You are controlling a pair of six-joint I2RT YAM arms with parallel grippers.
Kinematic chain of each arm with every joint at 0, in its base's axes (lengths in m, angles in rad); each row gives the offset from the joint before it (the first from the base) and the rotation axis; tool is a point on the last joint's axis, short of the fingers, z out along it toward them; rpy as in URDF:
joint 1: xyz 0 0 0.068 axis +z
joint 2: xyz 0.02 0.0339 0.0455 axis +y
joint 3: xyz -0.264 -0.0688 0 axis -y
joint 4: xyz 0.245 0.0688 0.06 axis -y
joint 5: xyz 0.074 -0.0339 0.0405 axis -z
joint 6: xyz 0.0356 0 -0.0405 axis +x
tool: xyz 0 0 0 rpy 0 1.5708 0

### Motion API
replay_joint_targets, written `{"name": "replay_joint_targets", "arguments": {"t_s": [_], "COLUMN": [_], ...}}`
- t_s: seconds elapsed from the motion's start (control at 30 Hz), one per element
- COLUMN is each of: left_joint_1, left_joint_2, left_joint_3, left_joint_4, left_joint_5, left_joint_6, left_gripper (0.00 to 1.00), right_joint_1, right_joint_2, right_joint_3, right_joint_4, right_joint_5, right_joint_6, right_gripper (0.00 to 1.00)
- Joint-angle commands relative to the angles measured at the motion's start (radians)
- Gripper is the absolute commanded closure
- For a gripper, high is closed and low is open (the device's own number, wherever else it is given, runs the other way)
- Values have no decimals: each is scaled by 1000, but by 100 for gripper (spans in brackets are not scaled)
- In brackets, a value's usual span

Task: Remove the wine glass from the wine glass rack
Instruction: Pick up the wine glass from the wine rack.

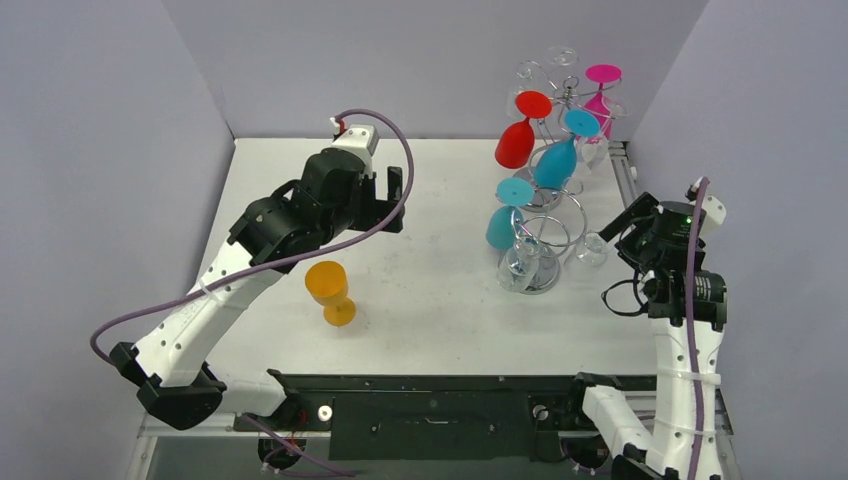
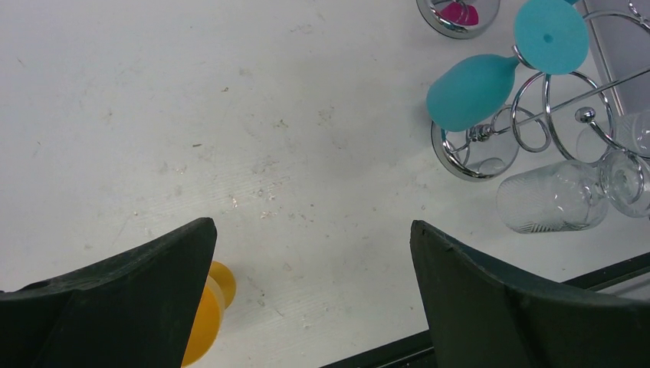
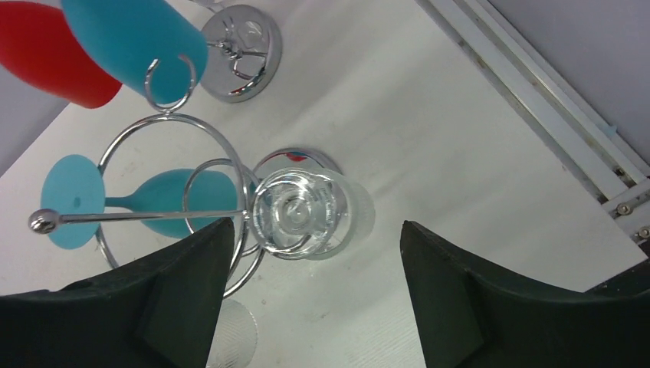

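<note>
Two chrome wine glass racks stand at the right of the table. The near rack [image 1: 548, 228] carries a teal glass [image 1: 503, 226] and a clear wine glass [image 1: 591, 250] hanging on its right side. My right gripper [image 1: 620, 232] is open just right of that clear glass [image 3: 303, 215], which shows end-on just beyond my open right gripper [image 3: 314, 226] and is not touched. An orange glass [image 1: 333, 291] stands on the table beside the left arm. My left gripper [image 1: 394, 200] hovers open over bare table, empty [image 2: 310, 253], with the orange glass [image 2: 205, 318] behind its left finger.
The far rack [image 1: 568, 95] holds a red glass [image 1: 514, 146], a teal glass [image 1: 555, 162], a pink glass [image 1: 600, 100] and clear ones. A metal rail [image 1: 625, 170] runs along the table's right edge, close to the right arm. Walls enclose the table.
</note>
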Motion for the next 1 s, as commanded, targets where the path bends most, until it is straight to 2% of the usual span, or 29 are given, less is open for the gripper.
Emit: {"name": "replay_joint_targets", "arguments": {"t_s": [0.0,0.1,0.37,0.97], "left_joint_1": [11,14,21,24], "left_joint_2": [-53,-64,-88,-144], "left_joint_3": [-21,-35,-64,-190], "left_joint_4": [67,70,74,115], "left_joint_5": [38,51,79,163], "left_joint_6": [-1,-2,-2,28], "left_gripper": [4,4,4,4], "right_joint_1": [-143,-209,-271,-358], "right_joint_2": [-43,-48,-48,-30], "right_joint_3": [-61,-105,-170,-228], "right_joint_4": [50,68,120,162], "right_joint_5": [-199,-271,-410,-531], "right_joint_6": [-16,-16,24,98], "right_gripper": [29,34,44,57]}}
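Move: From the open right hand, the clear wine glass hanging on the near side of the nearer rack is about 7 cm ahead and 2 cm to the left, its middle some 12 cm below. A second clear glass hangs roughly 12 cm to the left of it and 1 cm farther out, and the teal glass about 11 cm beyond it and 13 cm to its left. From the left hand, the target glass is some 36 cm to the right, 4 cm ahead and 17 cm below. The right hand sinks about 4 cm towards the upturned foot of the clear glass, most of it early, swinging a centimetre or so to the right and back and then returning while it rolls some 20 degrees, left side up, and its fingers narrow from nearly wide open to about half, the foot still lying beyond the tips and no touch to be seen. Meanwhile the left hand, empty and wide open, eases back and down, about 3 cm each way, clear of everything. ##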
